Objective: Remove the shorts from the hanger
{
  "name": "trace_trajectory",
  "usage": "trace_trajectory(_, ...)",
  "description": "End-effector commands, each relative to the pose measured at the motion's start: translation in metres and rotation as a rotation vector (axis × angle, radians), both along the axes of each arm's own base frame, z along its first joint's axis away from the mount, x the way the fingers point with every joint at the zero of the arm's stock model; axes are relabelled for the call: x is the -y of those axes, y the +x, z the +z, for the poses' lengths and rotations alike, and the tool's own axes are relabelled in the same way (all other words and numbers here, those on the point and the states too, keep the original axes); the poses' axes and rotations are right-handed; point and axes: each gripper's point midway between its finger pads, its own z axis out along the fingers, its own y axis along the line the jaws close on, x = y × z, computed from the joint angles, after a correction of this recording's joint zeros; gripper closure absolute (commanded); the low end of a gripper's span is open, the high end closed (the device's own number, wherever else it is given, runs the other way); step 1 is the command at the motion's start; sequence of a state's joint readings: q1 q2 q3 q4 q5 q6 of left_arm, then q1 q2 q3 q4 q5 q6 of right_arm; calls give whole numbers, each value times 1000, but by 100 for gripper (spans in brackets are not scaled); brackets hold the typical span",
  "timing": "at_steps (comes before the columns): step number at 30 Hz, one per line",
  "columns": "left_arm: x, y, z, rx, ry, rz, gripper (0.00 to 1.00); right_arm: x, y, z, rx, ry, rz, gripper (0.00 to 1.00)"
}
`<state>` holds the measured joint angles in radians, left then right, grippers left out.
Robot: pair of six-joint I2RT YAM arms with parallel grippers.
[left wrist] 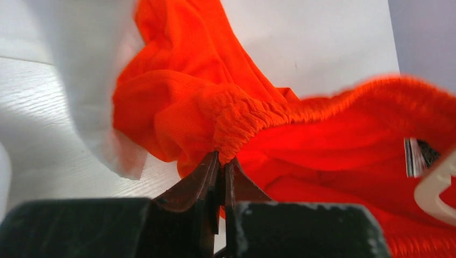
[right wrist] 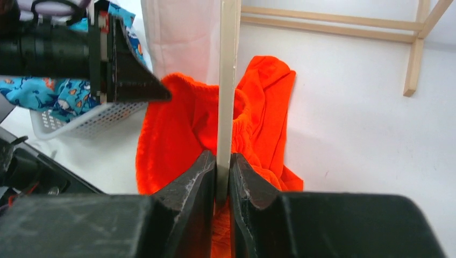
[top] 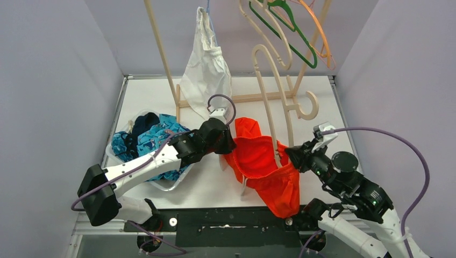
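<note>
The bright orange shorts (top: pixel 263 169) hang on a cream hanger (top: pixel 273 107) low over the white table. My left gripper (top: pixel 228 146) is shut on the elastic waistband at the shorts' left side; in the left wrist view the gripper (left wrist: pixel 223 158) pinches the bunched orange waistband (left wrist: pixel 242 121). My right gripper (top: pixel 289 153) is shut on the hanger's cream bar; in the right wrist view the gripper (right wrist: pixel 223 158) clamps that bar (right wrist: pixel 227 80), with the orange shorts (right wrist: pixel 172 134) draped round it. A piece of the hanger (left wrist: pixel 436 188) shows inside the shorts.
A white basket (top: pixel 164 185) at the left holds teal shark-print shorts (top: pixel 161 137) and navy shorts (top: pixel 142 123). A white garment (top: pixel 207 67) hangs from a wooden rack (top: pixel 242 99) at the back. A green hanger (top: pixel 287 29) and an orange hanger (top: pixel 321 32) hang above.
</note>
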<state>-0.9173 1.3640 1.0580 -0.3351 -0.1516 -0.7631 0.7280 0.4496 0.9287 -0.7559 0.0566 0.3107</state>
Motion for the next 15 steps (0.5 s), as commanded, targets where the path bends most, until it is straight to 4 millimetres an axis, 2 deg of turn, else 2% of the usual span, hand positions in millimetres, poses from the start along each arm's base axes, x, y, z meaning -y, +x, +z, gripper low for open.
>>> trace_trajectory(1,31,-14,35,120,-59,-118,100,-17,37,51,159,118,-66,100)
trace_trajectory(4,46,-29,29,115,-34,-186,100,-28,49,55,172,132,-71,100)
trace_trajectory(6,47,-35,14,91,20,-206,100,-34,56,60,182,146,-71,100)
trace_trajectory(9,39,-41,-2,72,92,-183,100,-41,64,61,196,147,-68,100)
trace_trajectory(12,31,-44,-6,70,76,-164,100,-45,73,59,193,122,-78,100)
trace_trajectory(15,14,-43,-15,60,112,-101,100,-53,74,63,199,146,-57,100)
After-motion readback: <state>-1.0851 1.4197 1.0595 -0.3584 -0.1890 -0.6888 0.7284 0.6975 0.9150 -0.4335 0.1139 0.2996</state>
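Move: Both hands already hold their ends of the job: the left pinches the red shorts' waistband, the right grips the end of the wooden hanger. From the left hand the hanger's lower tip, still inside the waistband, lies about 15 cm right, 4 cm back and 5 cm up; the white shorts hang some 18 cm ahead, 6 cm left and 10 cm up, and the basket stands roughly 28 cm left, 1 cm ahead and 13 cm down. From the right hand that tip is only about 3 cm left, 3 cm back and 3 cm down, with the body of the red shorts 7 cm left, 6 cm back and 14 cm below. Keeping the waistband pinched in shut fingers, the left hand draws it back about 5 cm and some 3 cm to the right, sinking a little late on while turning about 10 degrees clockwise, away from the hanging white shorts. Meanwhile the right hand keeps its grip on the hanger's end and carries it forward some 6 cm and about 4 cm left, rising slightly with hardly any turn, so that the hands draw apart front to back while closing up sideways across the waistband. ##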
